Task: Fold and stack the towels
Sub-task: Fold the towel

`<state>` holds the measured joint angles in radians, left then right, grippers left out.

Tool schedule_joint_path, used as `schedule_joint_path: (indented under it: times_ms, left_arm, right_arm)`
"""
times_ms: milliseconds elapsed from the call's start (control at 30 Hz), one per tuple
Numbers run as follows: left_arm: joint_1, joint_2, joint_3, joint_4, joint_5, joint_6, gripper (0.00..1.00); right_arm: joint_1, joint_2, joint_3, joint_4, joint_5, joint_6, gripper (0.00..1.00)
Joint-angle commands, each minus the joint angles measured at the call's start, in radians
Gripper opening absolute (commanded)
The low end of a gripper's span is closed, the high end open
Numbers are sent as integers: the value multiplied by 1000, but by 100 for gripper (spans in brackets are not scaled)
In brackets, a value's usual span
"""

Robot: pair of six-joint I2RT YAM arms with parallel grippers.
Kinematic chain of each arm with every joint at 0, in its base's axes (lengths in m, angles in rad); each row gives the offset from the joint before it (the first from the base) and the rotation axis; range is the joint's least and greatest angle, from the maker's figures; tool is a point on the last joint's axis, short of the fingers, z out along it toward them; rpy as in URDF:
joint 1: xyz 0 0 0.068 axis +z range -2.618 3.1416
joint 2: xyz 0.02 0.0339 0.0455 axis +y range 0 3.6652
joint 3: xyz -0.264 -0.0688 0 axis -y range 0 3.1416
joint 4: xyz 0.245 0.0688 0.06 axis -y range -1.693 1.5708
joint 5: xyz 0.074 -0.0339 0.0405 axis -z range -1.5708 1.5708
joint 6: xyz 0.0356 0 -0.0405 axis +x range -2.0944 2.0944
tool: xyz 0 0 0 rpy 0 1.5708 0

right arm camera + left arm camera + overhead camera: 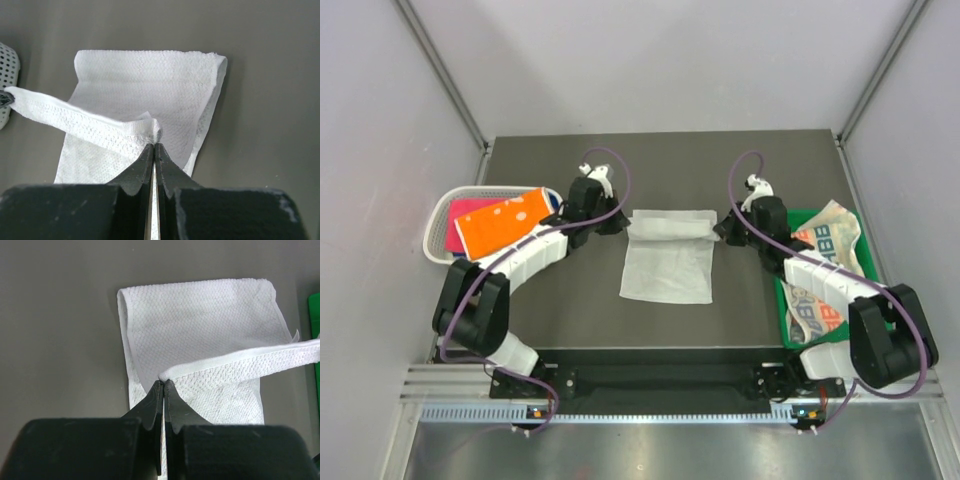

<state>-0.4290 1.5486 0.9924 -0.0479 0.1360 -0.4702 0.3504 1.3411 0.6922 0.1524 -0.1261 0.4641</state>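
A plain white towel lies in the middle of the dark table, its far edge lifted and stretched between my two grippers. My left gripper is shut on the far left corner; in the left wrist view its tips pinch the hem of the towel. At the other end, my right gripper is shut on the far right corner, and its tips clamp the bunched hem of the towel. The raised edge hangs over the lower layer.
At the left stands a white mesh basket holding an orange dotted towel and a pink-red one. On the right, a green tray holds a letter-print towel. Both arms curve in from the near edge.
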Motion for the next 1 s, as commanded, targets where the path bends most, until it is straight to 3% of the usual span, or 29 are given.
schedule_joint_path:
  times_ms: [0, 300, 967]
  left_arm:
    - [-7, -67, -23, -32, -45, 24, 0]
    - [-19, -99, -34, -108, -36, 15, 0]
    - [-48, -146, -136, -95, -35, 1, 0]
  right_arm:
    - [30, -63, -22, 59, 34, 22, 0]
    - [101, -140, -75, 39, 98, 56, 0]
    - [177, -200, -235, 85, 151, 113, 0]
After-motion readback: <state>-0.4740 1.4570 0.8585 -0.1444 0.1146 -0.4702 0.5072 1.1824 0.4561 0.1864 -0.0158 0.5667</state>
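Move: The white towel's near edge lies flat behind both hands and some 9 cm lower: its left corner is about 21 cm back and 3 cm left of the left hand, its right corner about 22 cm straight back from the right hand. The fold is ahead, its middle 5 cm forward and 14 cm right of the left hand, 11 cm left of the right. The green basket is centred about 13 cm back and 34 cm right of the right hand. The white towel's lifted edge, still pinched at its two corners and stretched between shut fingers, is drawn back over the lower layer towards the near edge. Both hands go back, the left about 5 cm and the right nearly 7, almost level at first and then sinking to some 4 cm lower; the left hand's fingers also tip slightly further down. ##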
